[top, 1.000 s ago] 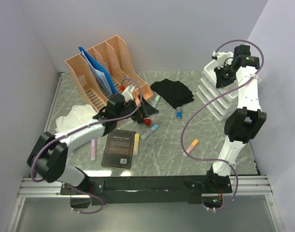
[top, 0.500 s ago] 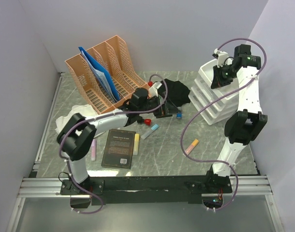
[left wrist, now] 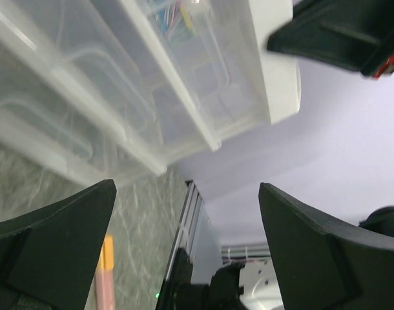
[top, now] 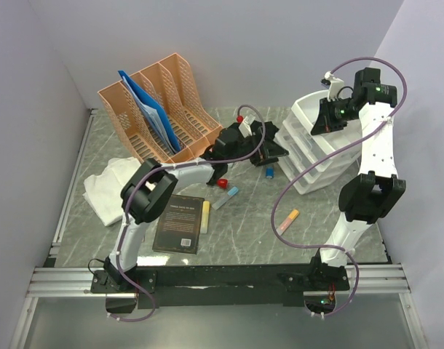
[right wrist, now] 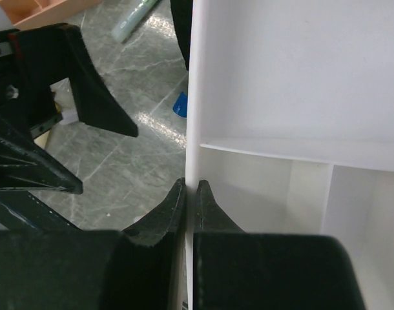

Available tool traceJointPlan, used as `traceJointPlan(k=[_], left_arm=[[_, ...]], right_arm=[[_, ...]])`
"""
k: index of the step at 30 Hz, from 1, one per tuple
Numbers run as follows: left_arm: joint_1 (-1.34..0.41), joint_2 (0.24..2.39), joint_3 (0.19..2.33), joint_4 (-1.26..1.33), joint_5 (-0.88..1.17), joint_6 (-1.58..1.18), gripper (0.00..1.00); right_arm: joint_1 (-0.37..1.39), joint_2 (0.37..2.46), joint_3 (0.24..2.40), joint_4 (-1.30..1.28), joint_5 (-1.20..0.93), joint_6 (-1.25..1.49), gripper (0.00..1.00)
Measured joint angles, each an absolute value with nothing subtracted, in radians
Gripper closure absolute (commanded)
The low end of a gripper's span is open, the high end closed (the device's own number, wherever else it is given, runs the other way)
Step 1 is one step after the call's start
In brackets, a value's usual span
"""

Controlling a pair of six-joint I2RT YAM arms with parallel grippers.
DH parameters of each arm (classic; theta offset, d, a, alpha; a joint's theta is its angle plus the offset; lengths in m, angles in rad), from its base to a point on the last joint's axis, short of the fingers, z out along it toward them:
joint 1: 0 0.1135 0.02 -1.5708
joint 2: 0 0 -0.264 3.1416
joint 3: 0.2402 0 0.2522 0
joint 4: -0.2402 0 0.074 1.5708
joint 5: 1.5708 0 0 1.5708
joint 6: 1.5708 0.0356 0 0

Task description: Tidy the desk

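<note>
The grey-green marble desk [top: 251, 233] is scattered with stationery. A white stacked drawer unit [top: 309, 156] stands at its right back. My right gripper [top: 325, 123] is above it, shut on the thin white wall [right wrist: 192, 97] of the top tray, one finger on each side [right wrist: 190, 187]. My left gripper [top: 276, 149] reaches across to the unit's left side, open with nothing between its jaws [left wrist: 187, 239]. The clear drawer fronts [left wrist: 119, 84] show at the upper left of the left wrist view. The left fingers [right wrist: 93, 84] show beside the tray in the right wrist view.
An orange file holder [top: 160, 102] with blue folders stands back left, and a white cloth [top: 109, 185] lies left. A dark book [top: 180, 223], yellow highlighter [top: 205, 217], light-blue marker [top: 226, 198], blue-capped tube [top: 269, 173] and orange marker [top: 287, 220] lie mid-desk. Black cloth [top: 262, 131] sits behind the left gripper.
My left arm has swung right, from by the file holder to the drawer unit. The drawer unit has shifted left in the right gripper's hold.
</note>
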State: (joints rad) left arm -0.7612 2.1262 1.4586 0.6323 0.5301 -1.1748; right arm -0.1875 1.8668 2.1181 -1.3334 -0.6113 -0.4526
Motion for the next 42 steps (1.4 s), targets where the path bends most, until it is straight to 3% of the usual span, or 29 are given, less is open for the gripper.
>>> traceJointPlan(k=[12,26,42], left_arm=[[-0.801,2.251,1.532,0.802,0.339,-1.313,0.01],[-0.825,2.318,1.599,0.827,0.09,-1.394,0.01],[-0.856,2.341,1.722,0.616,-0.028,-1.445,0.0]], right_arm=[[-0.187,1.864,2.105,-1.331,-0.686,-0.416,1.0],[-0.189,1.864,2.105,-1.321,-0.725,-0.377,1.0],[-0.199,1.864,2.086,-1.282,-0.714,-0.364,1.0]])
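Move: From the left hand, the stacked clear drawer fronts of the white organizer lie about 5 cm ahead, 8 cm to its right and 4 cm lower, with the tray rim about 7 cm ahead, 11 cm right and 5 cm up. Straight below it, some 18 cm down, is the blue item; the black cloth lies about 9 cm ahead and 4 cm left on the table. From the right hand, which already pinches the rim, the fronts are 2 cm back, 4 cm left and 10 cm down. With fingers still wide open, the left hand reaches about 8 cm forward and 5 cm to its right towards the clear drawer fronts, staying at nearly the same height while it swings some 25 degrees counter-clockwise to face them, one finger above the other. The right hand keeps its pinch on the tray rim, easing about 2 cm left with a slight upward roll of its left side, then giving back under a centimetre. ##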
